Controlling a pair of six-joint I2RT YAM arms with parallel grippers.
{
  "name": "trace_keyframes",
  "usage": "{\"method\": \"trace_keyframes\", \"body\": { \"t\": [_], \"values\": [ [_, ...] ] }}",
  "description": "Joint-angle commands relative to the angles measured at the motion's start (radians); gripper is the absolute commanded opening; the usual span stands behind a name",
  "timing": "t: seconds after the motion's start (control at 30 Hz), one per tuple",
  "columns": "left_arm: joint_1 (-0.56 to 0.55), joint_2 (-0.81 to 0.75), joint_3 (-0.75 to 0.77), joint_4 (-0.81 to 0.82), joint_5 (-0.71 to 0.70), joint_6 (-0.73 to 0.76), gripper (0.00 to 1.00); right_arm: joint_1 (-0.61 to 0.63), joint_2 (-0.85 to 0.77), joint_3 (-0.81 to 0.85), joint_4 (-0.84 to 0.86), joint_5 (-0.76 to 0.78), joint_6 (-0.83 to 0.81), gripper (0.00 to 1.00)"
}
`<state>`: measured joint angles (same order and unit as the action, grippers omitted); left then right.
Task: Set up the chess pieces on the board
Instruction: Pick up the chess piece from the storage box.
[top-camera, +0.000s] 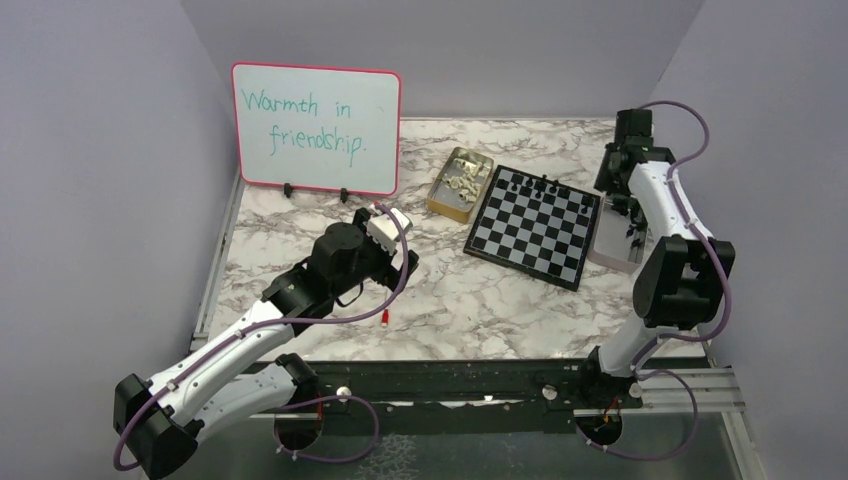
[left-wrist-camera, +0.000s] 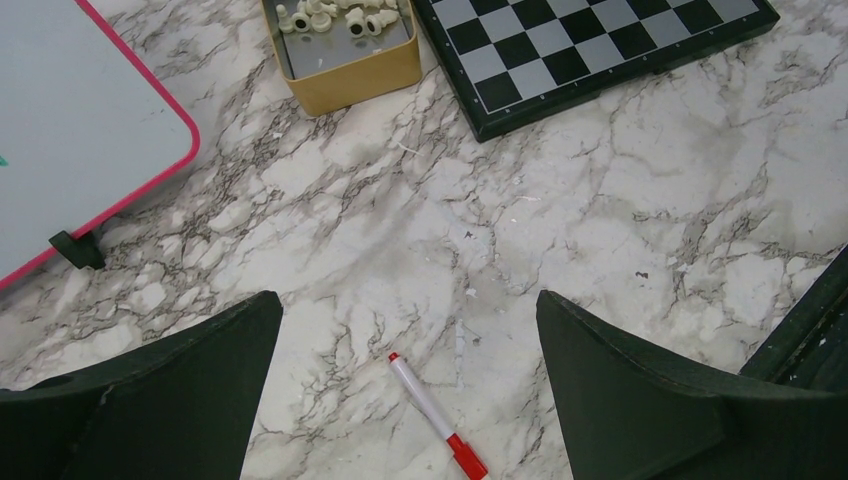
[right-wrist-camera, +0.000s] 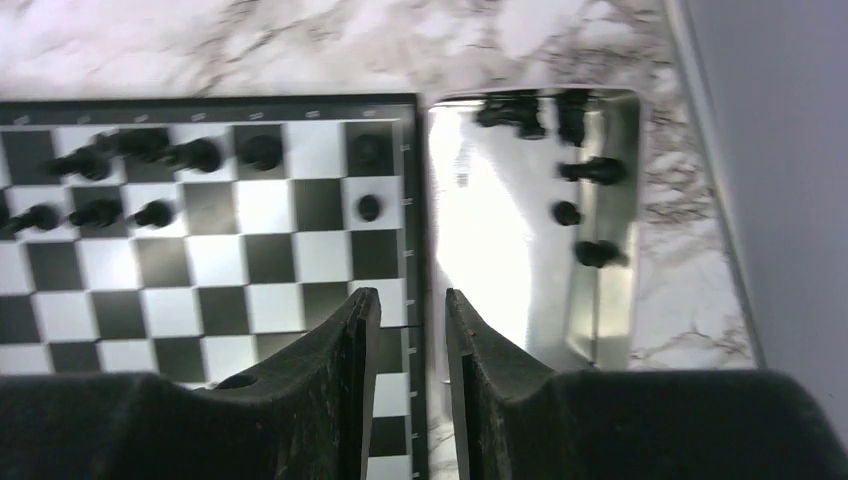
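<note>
The board (top-camera: 535, 225) lies right of centre, with several black chess pieces (top-camera: 540, 185) along its far rows. In the right wrist view those black pieces (right-wrist-camera: 150, 150) stand on the board (right-wrist-camera: 290, 260). More black pieces (right-wrist-camera: 590, 170) lie in a shiny silver tray (right-wrist-camera: 600, 310) beside the board. My right gripper (right-wrist-camera: 412, 297) hovers over the board's edge next to that tray, open by a narrow gap with nothing in it. Pale cream pieces (left-wrist-camera: 340, 15) fill a gold tin (left-wrist-camera: 345, 75). My left gripper (left-wrist-camera: 410, 310) is open wide over bare marble.
A red and white marker (left-wrist-camera: 430, 410) lies on the marble between my left fingers. The pink-framed whiteboard (top-camera: 315, 125) stands at the back left. The gold tin (top-camera: 460, 182) sits between it and the board. Grey walls close in both sides.
</note>
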<state>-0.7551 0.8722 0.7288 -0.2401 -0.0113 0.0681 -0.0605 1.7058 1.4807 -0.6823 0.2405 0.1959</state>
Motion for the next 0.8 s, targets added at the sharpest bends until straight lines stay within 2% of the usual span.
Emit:
{"method": "trace_keyframes", "body": {
  "t": [0.0, 0.1, 0.27, 0.43, 0.77],
  "values": [
    [-0.006, 0.002, -0.006, 0.018, -0.024, 0.007, 0.99, -0.093, -0.012, -0.035, 0.042, 0.044, -0.026, 0.34],
    [-0.006, -0.003, -0.006, 0.019, -0.015, 0.005, 0.99, -0.144, -0.009, -0.085, 0.090, 0.014, -0.032, 0.33],
    [-0.006, 0.001, -0.005, 0.023, 0.011, -0.002, 0.99, -0.159, 0.083, -0.077, 0.102, 0.021, -0.046, 0.33],
    [-0.007, -0.002, -0.004, 0.017, 0.006, 0.001, 0.99, -0.164, 0.142, -0.053, 0.098, 0.140, -0.075, 0.33],
    [-0.007, -0.025, -0.006, 0.021, 0.010, -0.002, 0.99, -0.173, 0.211, -0.037, 0.104, 0.245, -0.124, 0.33]
  ]
}}
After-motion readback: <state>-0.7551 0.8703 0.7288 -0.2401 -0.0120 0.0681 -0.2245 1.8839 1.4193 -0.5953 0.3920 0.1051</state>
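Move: The black pawn in the right-hand storage box lies about 11 cm to the right hand's right, 1 cm back and 14 cm below. A second black pawn is 2 cm behind it, and a fallen black rook about 1 cm farther out and 1 cm right of it. The board's corner rook stands some 4 cm ahead of the hand, 1 cm right and 12 cm down. From the left hand the pawn is roughly 51 cm right, 16 cm ahead and 19 cm below. The right hand swings about 10 cm right, then sinks 8 cm towards the pawns, fingers tipping down, still part-open. ##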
